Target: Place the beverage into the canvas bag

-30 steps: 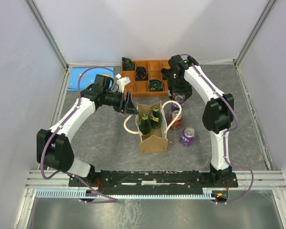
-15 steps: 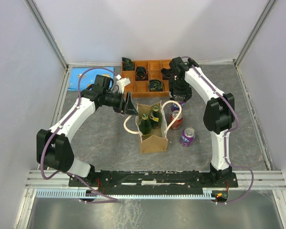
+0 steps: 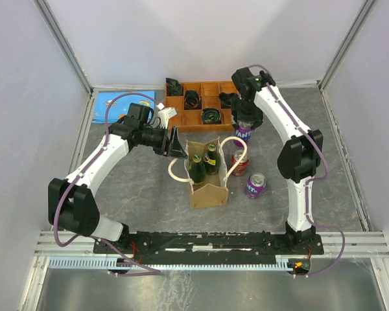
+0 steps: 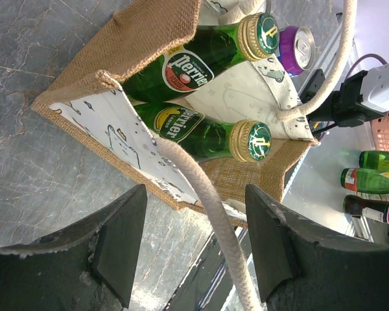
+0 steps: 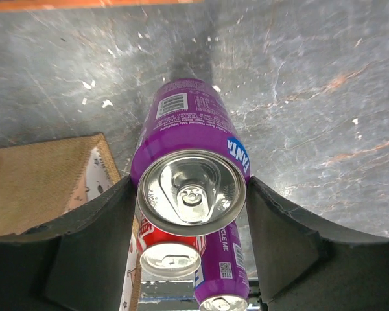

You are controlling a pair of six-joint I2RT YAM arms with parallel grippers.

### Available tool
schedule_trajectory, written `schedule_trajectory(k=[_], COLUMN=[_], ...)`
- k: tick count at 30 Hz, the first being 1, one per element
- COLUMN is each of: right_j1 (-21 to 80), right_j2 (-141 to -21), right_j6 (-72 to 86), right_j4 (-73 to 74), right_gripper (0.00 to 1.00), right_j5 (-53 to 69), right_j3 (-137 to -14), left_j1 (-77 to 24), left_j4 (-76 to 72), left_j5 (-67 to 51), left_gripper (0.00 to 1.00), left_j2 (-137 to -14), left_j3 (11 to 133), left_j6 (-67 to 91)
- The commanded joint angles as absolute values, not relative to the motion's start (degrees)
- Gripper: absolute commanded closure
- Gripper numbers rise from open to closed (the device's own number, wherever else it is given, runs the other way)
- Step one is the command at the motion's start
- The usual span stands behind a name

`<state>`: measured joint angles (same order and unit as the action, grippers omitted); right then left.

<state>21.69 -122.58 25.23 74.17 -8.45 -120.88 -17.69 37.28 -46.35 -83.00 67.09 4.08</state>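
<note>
My right gripper is shut on a purple Fanta can, the beverage, and holds it upright off the table behind the canvas bag. In the right wrist view the can fills the gap between the fingers of the right gripper, which press both its sides. The bag holds two green Perrier bottles. My left gripper stands open at the bag's far left corner. One white rope handle runs loose between its fingers.
A red can and a second purple can stand right of the bag. A wooden compartment tray with dark objects sits at the back. A blue item lies at the back left.
The right gripper has closed on the purple can and raised it a little off the table. The left arm has stayed put.
</note>
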Motion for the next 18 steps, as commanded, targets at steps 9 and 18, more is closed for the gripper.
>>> schedule_trajectory(k=[9,18], right_j1=[21.64,23.75], right_j2=[-109.37,-99.59], right_j6=[26.07,29.19], right_j4=[76.71,71.9], right_gripper=[1.0,1.0], right_j5=[-10.52,-2.34], right_j3=[-135.79,-134.15], left_j1=[-17.67,-17.67], left_j4=[36.72,36.72], left_j5=[-46.05,-45.7], left_gripper=[0.32,0.32], left_j2=[-81.91,-83.34], left_j3=[67.67,68.41], left_j6=[2.78,3.16])
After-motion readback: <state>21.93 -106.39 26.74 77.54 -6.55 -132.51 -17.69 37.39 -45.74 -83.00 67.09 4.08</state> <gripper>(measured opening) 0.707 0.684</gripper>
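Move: The right hand already holds the purple Fanta can, only just off the table; the canvas bag it is meant for lies about 13 cm back and 12 cm to its left, its middle some 5 cm lower. The red can stands about 9 cm back and 1 cm left of this hand, the second purple can some 17 cm back and 4 cm right, both about 6 cm below. From the left hand the bag's middle lies about 9 cm right, 5 cm back and 9 cm below. Straight up and fast, the right arm lifts the Fanta can some 17 cm, bulging a little forward at first and easing back again as it climbs. The hand tilts meanwhile, fingertips swinging outward from the base by about 20 degrees, with a smaller roll that raises its left side; the pads keep their pinch on the can. ##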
